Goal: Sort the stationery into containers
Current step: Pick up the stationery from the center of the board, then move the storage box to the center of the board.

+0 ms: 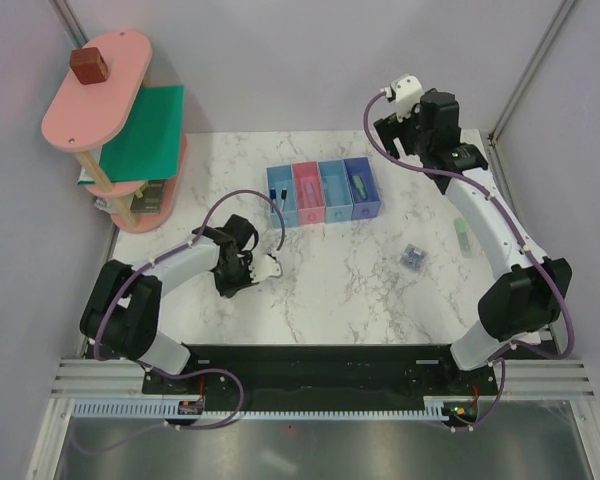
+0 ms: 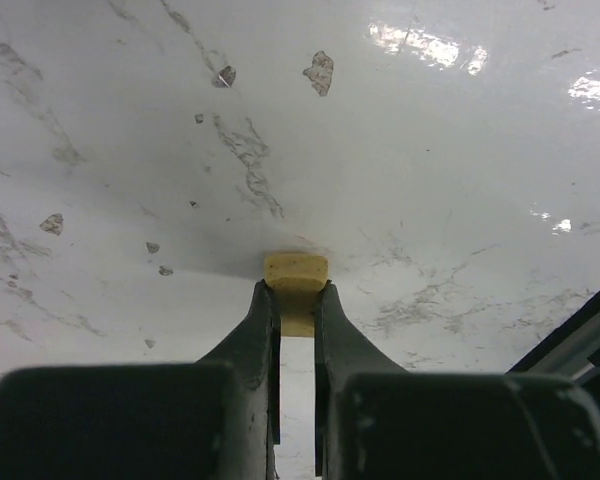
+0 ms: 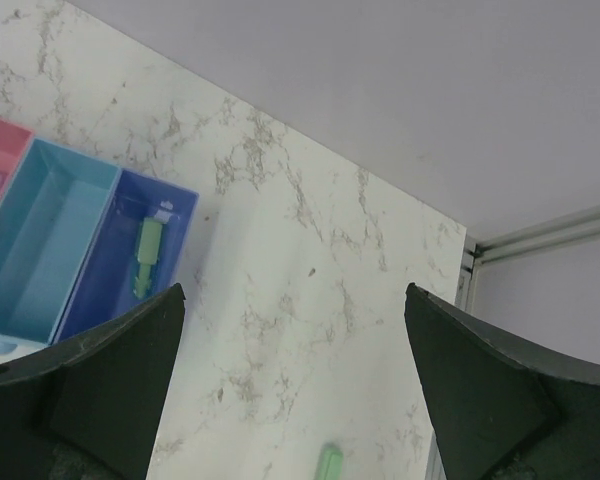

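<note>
The four joined bins point(image 1: 323, 192) stand at the table's back middle. The blue bin point(image 1: 282, 199) holds two dark markers, the pink bin point(image 1: 309, 192) a pink bar, and the purple-blue bin point(image 1: 362, 186) a green piece point(image 3: 145, 255). My left gripper point(image 2: 296, 297) is shut on the tiny tan block point(image 2: 296, 273), low over the marble, in front of the bins point(image 1: 265, 268). A mint-green piece point(image 1: 462, 236) and a purple-blue bundle point(image 1: 413, 257) lie on the right. My right gripper point(image 3: 292, 292) is open and empty, raised at the back right point(image 1: 410, 110).
A pink-and-green tiered shelf point(image 1: 120, 130) with a brown cube point(image 1: 88, 64) on top stands at the back left. The light blue bin point(image 3: 50, 240) shows nothing inside. Grey walls close the sides. The mint-green piece also shows in the right wrist view point(image 3: 328, 462).
</note>
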`<state>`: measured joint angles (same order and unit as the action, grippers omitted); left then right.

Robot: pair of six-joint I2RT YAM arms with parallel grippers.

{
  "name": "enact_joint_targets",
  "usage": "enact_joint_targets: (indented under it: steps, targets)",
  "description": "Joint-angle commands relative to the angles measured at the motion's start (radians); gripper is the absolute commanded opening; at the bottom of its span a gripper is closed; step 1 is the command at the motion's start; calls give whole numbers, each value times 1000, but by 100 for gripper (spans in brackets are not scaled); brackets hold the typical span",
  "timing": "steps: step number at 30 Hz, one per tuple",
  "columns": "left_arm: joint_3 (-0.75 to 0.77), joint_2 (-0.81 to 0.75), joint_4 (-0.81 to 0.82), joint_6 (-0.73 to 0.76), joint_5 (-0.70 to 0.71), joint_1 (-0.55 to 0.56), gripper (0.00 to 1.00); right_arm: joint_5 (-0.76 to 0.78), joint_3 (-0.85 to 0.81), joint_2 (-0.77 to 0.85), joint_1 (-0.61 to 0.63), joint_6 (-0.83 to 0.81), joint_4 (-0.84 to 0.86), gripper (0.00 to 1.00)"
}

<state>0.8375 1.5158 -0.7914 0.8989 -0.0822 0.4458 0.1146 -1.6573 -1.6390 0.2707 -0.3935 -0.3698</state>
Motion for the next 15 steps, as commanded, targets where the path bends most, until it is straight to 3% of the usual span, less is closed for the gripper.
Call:
enact_joint_targets:
  steps: [1,7,15]
  targets:
    - [210,-80,-104,-34,-91,5,2,8,111,86,-44,-1,-35,98]
    - [674,44,-158,-187,-275,27,2,10,313,142,-85,24,-50,98]
    - [1205,457,-74,-314,-406,99,2,94,467,156,-149,76,-46,98]
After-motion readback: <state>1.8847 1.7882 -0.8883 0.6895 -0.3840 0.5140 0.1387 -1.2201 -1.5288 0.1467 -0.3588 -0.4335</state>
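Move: The left hand already pinches the yellow block just at the table; the middle of the row of containers lies about 30 cm ahead and 24 cm to its right, and the light-blue compartment with the markers about 30 cm ahead but only 12 cm right. From the high, empty right hand, the clear box lies about 16 cm back, 5 cm right and 30 cm below; the green piece some 10 cm back and 19 cm right, and the purple compartment 4 cm ahead and 7 cm left, both also far below. Keeping its pinch on the yellow block, the left hand sweeps up about 24 cm while swinging right and forward, nearly as far in each, towards the containers, its fingers tilting some 40 degrees from straight down to point out to the right and a little forward. The right hand, fingers still wide open and touching nothing, sinks about 15 cm and comes back and right by half that, towards the clear box and the green piece, tipping its fingers down by roughly 20 degrees and turning slightly clockwise. ##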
